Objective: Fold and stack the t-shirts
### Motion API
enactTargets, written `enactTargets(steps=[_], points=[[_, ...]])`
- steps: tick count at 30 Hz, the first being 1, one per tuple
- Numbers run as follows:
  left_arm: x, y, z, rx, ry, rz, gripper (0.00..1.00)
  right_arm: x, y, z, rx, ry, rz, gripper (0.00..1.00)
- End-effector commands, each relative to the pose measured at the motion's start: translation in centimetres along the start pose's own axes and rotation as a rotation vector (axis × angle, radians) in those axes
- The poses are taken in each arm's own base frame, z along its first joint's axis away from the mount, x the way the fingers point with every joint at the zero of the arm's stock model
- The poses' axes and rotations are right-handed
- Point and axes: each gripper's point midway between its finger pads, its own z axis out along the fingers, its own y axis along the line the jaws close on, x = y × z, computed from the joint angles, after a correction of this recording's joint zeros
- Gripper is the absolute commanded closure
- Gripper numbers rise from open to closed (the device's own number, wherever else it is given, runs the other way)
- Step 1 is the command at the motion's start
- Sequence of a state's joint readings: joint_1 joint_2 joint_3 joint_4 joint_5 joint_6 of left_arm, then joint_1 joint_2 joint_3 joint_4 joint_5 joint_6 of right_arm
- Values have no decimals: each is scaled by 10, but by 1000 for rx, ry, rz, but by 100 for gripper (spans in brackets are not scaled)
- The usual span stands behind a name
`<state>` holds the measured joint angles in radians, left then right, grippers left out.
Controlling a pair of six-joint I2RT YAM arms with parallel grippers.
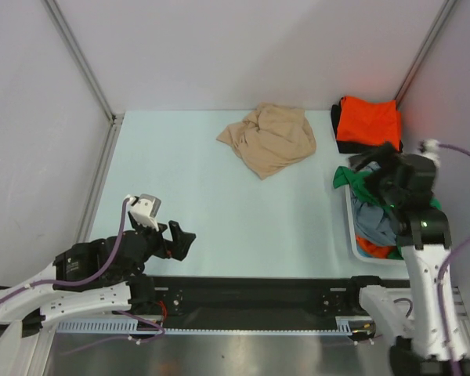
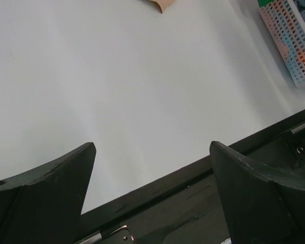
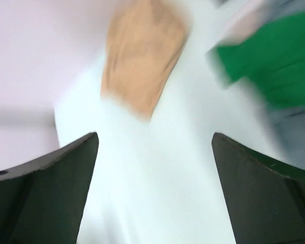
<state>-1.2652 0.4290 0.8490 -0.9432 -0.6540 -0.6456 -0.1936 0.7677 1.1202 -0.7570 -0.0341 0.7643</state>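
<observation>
A crumpled tan t-shirt (image 1: 269, 139) lies loose on the table at the back centre. A folded bright orange t-shirt (image 1: 366, 119) rests on a black one (image 1: 346, 144) at the back right. Green (image 1: 346, 177) and grey-blue (image 1: 374, 221) t-shirts spill from the white basket (image 1: 352, 244). My right gripper (image 1: 370, 171) hovers open and empty over the basket's far end. The blurred right wrist view shows the tan shirt (image 3: 142, 61) ahead, green cloth (image 3: 274, 61) to the right, and the open right gripper (image 3: 155, 137). My left gripper (image 1: 180, 239) (image 2: 152, 147) is open and empty, raised by the front edge.
The white laundry basket (image 2: 292, 40) stands at the right edge of the table, and a tip of tan cloth (image 2: 162, 5) shows at the top of the left wrist view. A black rail (image 1: 251, 286) runs along the front. Grey walls enclose the table on three sides.
</observation>
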Motion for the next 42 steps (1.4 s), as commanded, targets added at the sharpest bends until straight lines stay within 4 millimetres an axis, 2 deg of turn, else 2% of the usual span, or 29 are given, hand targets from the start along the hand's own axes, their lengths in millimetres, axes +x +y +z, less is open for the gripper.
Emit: enactTargets(steps=[1,2,3,5,6,7,8,9,10,12,13,15,17,18,19,20,24,28,29,30,32,33,35,36,38,39,40,41,42], points=[[-6,4,2,-42,-21,-6,0,65,43,25,-41,152,-182,0],[-7,5,2,-45,-24,-11,0,79,35,32,35,140,-243,0],[-7,6,2,-48,-23,-13,0,126,41,32,38,235,-350,0],[-8,7,2,-57,-28,-20,0,164,24,41,88,289,-427,0],[-7,9,1,-63,-26,-20,0,191,13,49,111,350,-456,0],[-7,10,1,-66,-29,-24,0,213,-13,53,150,407,-488,0],[-9,10,1,-70,-34,-32,0,229,-15,58,127,453,-472,0],[-8,11,0,-72,-32,-31,0,236,-28,62,158,471,-476,0],[-8,12,0,-77,-35,-36,0,241,-47,64,198,480,-489,0],[-8,14,0,-80,-36,-40,0,238,-65,68,242,476,-494,0],[-8,14,0,-81,-38,-44,0,227,-85,73,294,459,-481,0],[-8,14,0,-83,-37,-45,0,214,-104,74,340,460,-452,0],[-8,14,0,-88,-37,-41,0,192,-132,74,395,442,-390,0],[-9,15,1,-94,-38,-40,0,189,-147,72,423,449,-375,0],[-9,16,1,-108,-36,-36,0,174,-156,72,430,430,-328,0],[-8,19,4,-139,-28,-18,0,171,-156,73,411,424,-303,0],[-13,20,10,-206,-20,43,0,174,-136,75,310,448,-289,0],[-13,23,16,-245,-19,70,0,185,-78,76,148,454,-383,0],[-14,20,18,-231,-29,61,0,192,-61,75,106,450,-413,0],[-13,21,19,-234,-25,61,0,207,-32,71,42,467,-455,0],[-14,23,18,-237,-29,57,0,221,-3,74,-12,453,-504,0],[-14,24,18,-239,-32,51,0,239,17,80,-33,486,-545,0],[-17,25,15,-233,-46,36,0,251,38,91,-45,491,-586,0],[-16,25,15,-230,-47,34,0,270,55,104,-49,508,-639,0],[-18,24,14,-214,-55,25,0,284,62,123,-12,509,-697,0],[-17,24,14,-213,-54,29,0,281,92,132,-41,483,-688,0],[-18,25,12,-208,-58,24,0,303,73,151,37,526,-755,0],[-19,25,12,-206,-63,20,0,300,94,161,22,499,-750,0],[-19,26,11,-208,-66,18,0,303,95,170,41,493,-772,0]])
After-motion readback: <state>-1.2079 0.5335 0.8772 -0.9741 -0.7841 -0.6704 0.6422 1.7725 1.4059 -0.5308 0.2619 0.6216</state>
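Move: Lying spread near the far edge of the table, the tan t-shirt is about 27 cm ahead of the right hand, 20 cm to its left and 29 cm below. The laundry basket stands some 11 cm to the right and 4 cm back, 25 cm below; the folded stack lies 32 cm ahead and 12 cm to the right. From the left hand the tan t-shirt is roughly 39 cm ahead, 27 cm to the right and 22 cm below. Swinging some 17 cm left off the basket, the open right hand dives about 25 cm with its fingers tipping down, then sweeps back right, low, towards the basket's left side. It reverses and goes left about 24 cm and forward towards the tan t-shirt's near corner, rising a little and turning counter-clockwise, fingers still open. The left hand eases forward a couple of centimetres. ##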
